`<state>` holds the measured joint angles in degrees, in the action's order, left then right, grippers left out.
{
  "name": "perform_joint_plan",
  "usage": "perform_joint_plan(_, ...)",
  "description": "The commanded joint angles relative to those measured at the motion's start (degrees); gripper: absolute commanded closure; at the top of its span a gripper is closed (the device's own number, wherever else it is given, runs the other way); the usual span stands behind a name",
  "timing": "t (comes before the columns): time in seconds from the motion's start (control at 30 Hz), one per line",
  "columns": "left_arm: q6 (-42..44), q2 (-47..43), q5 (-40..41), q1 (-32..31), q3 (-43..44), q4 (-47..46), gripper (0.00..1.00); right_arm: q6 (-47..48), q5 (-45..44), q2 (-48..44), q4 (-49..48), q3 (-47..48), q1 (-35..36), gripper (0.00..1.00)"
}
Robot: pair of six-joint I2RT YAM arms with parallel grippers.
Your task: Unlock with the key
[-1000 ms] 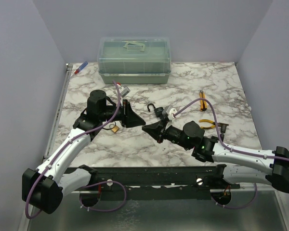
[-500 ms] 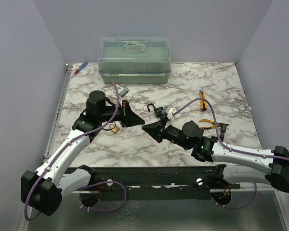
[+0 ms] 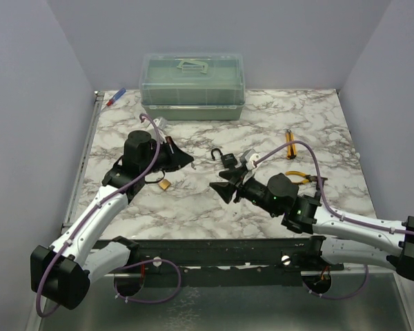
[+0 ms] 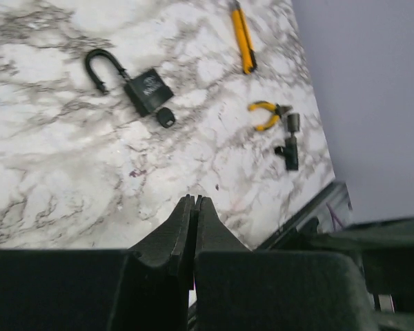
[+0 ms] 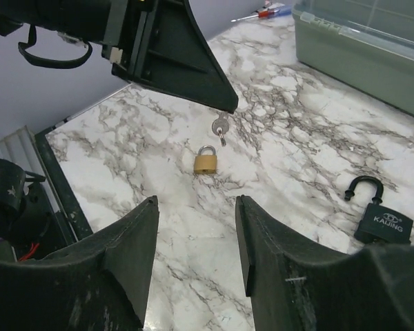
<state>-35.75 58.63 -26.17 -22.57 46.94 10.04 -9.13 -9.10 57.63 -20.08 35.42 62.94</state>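
The key (image 4: 165, 117), tiny with a round black head, is stuck in the bottom of the black padlock (image 4: 141, 86), whose shackle stands open. From above I see that padlock (image 3: 225, 158); the key is hidden there. My left gripper (image 4: 194, 198) is shut on a small silver key and hovers left of the padlock (image 3: 186, 160). My right gripper (image 5: 196, 201) is open and empty, just in front of the black padlock (image 5: 383, 222), and points left (image 3: 219, 186) toward the left arm.
A small brass padlock (image 5: 205, 160) lies under the left gripper. A green lidded box (image 3: 192, 86) stands at the back. A yellow cutter (image 4: 243, 34), yellow pliers (image 4: 265, 114) and a black part (image 4: 290, 141) lie at the right.
My left gripper has shut and its wrist has turned. My right gripper has opened from shut and drawn slightly back to the right.
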Motion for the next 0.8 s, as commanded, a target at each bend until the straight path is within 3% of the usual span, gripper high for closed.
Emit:
perform_joint_plan(0.0,-9.1,0.2,16.6,0.2,2.2,5.0,1.00,5.7,-2.3,1.0,-0.1,1.0,0.2,0.46)
perform_joint_plan(0.13,-13.1,0.7,20.1,-0.1,3.4,6.2,1.00,11.2,-1.7,6.5,-8.3,1.7,0.2,0.46)
perform_joint_plan(0.37,-21.1,-0.9,21.4,-0.7,2.8,7.1,1.00,20.7,0.8,17.2,-30.9,-0.7,0.2,0.46)
perform_joint_plan(0.77,-23.8,-3.6,19.9,-2.3,2.0,7.1,1.00,23.8,2.2,25.4,-37.5,3.1,0.2,0.49)
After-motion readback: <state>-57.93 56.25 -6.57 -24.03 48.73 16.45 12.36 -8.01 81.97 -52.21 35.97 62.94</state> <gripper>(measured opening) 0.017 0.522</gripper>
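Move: The left gripper, shut, already holds the small silver key at its fingertips. From the open right gripper the key lies about 7 cm ahead, 8 cm to the left and 3 cm lower. On the table some 19 cm below the right gripper, the gold padlock is roughly 8 cm ahead and 16 cm left, the open black padlock 15 cm ahead and 4 cm right. From the left gripper the key is about 1 cm back, 1 cm right and 2 cm down. Bring the open right gripper about 7 cm left and forward, sinking slightly, towards the silver key, tipping the hand up some 20 degrees. Keep the left gripper shut on the key while carrying it forward and left, dipping first, then lifting and easing back a little; swing its fingers about 25 degrees counter-clockwise and tip them farther down. ##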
